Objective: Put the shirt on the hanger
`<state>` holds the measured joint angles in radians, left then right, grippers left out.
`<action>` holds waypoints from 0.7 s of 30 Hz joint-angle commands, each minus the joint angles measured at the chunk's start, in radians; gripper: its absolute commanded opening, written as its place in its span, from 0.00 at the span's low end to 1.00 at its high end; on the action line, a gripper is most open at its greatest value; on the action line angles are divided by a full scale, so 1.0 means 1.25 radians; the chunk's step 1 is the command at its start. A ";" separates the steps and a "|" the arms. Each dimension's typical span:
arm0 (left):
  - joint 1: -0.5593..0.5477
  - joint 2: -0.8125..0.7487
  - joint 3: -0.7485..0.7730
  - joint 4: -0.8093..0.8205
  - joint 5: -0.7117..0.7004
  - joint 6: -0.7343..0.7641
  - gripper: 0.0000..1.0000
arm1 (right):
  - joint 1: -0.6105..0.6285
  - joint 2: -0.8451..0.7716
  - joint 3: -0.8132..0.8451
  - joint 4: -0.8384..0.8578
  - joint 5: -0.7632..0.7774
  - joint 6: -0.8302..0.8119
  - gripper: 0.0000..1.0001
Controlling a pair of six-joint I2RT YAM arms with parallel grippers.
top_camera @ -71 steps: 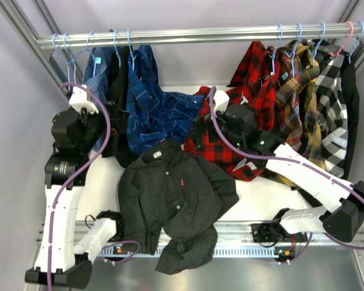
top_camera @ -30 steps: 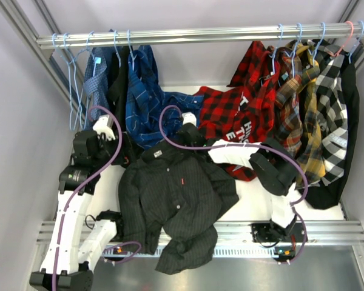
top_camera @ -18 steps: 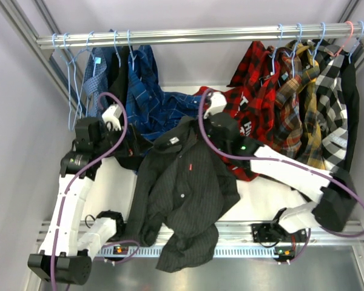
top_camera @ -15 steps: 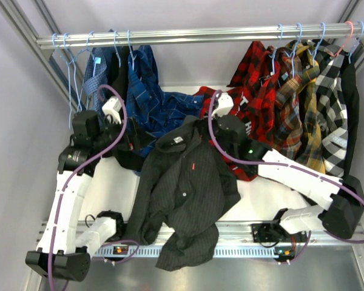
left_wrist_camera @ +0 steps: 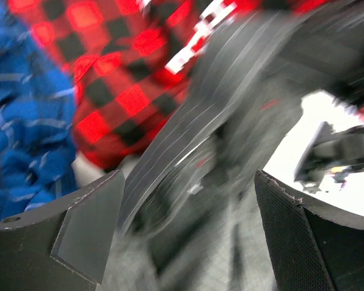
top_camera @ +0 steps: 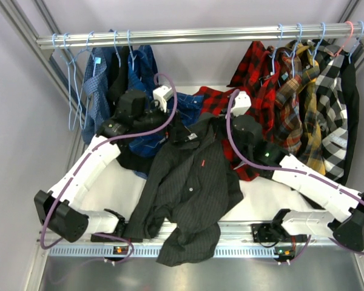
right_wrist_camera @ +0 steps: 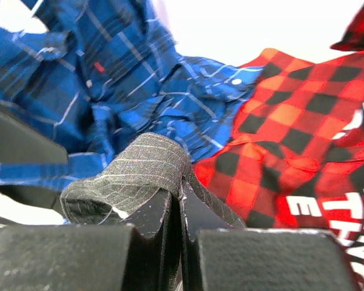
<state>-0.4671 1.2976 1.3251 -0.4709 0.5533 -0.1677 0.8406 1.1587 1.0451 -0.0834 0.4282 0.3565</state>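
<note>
The dark charcoal pinstriped shirt (top_camera: 194, 182) is lifted at its collar end and drapes down over the table's front edge. My right gripper (top_camera: 217, 123) is shut on a fold of its fabric; the right wrist view shows the fold (right_wrist_camera: 139, 167) pinched between the closed fingers of that gripper (right_wrist_camera: 181, 200). My left gripper (top_camera: 177, 130) is open beside the collar. In the left wrist view that gripper (left_wrist_camera: 188, 233) stands wide apart around the blurred shirt (left_wrist_camera: 230, 151). Empty light-blue wire hangers (top_camera: 71, 91) hang at the rail's left end.
A blue checked shirt (top_camera: 142, 79) hangs and spills onto the table behind the left arm. A red-and-black plaid shirt (top_camera: 255, 79) and several other shirts (top_camera: 327, 91) hang at the right. The metal rail (top_camera: 200, 34) runs across the back.
The shirt lay flat on the table; my right gripper took its collar end and lifted it back and right. My left arm swung right from the hanging clothes to the collar.
</note>
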 commanded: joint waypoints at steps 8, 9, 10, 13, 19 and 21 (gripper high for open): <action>-0.001 0.080 -0.030 0.042 -0.070 0.123 0.87 | -0.026 -0.016 0.041 -0.057 -0.064 -0.002 0.00; -0.001 0.092 -0.032 0.043 -0.059 0.123 0.87 | -0.026 -0.020 0.039 -0.055 -0.065 0.002 0.00; -0.001 0.113 -0.034 0.043 -0.048 0.123 0.87 | -0.026 -0.025 0.035 -0.055 -0.065 0.006 0.00; -0.001 0.146 -0.054 0.066 -0.027 0.123 0.78 | -0.026 -0.030 0.035 -0.055 -0.060 0.003 0.00; -0.001 0.167 -0.053 0.110 -0.011 0.112 0.17 | -0.037 -0.002 0.047 -0.049 -0.048 -0.023 0.00; -0.001 0.154 -0.039 0.135 -0.037 0.097 0.00 | -0.047 0.017 0.062 -0.051 -0.039 -0.019 0.00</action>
<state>-0.4675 1.5299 1.2453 -0.4229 0.4934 -0.0380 0.8082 1.1633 1.0740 -0.1608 0.3622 0.3420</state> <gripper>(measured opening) 0.043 0.007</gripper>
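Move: The near-open left hand is going for the left edge of the dark shirt's collar, about 11 cm below it, 3 cm farther out and 1 cm to its right. Of the left hand, the blue plaid shirt lies some 7 cm left, 4 cm ahead and 25 cm below, the red plaid shirt roughly 20 cm right, 4 cm ahead and as low. From the right hand, already gripping the collar's other side, that left edge is about 10 cm left, 2 cm back and 8 cm below. Left hand sinks about 12 cm and slightly forward, closing to pinch the collar's left edge; the right keeps hold. ##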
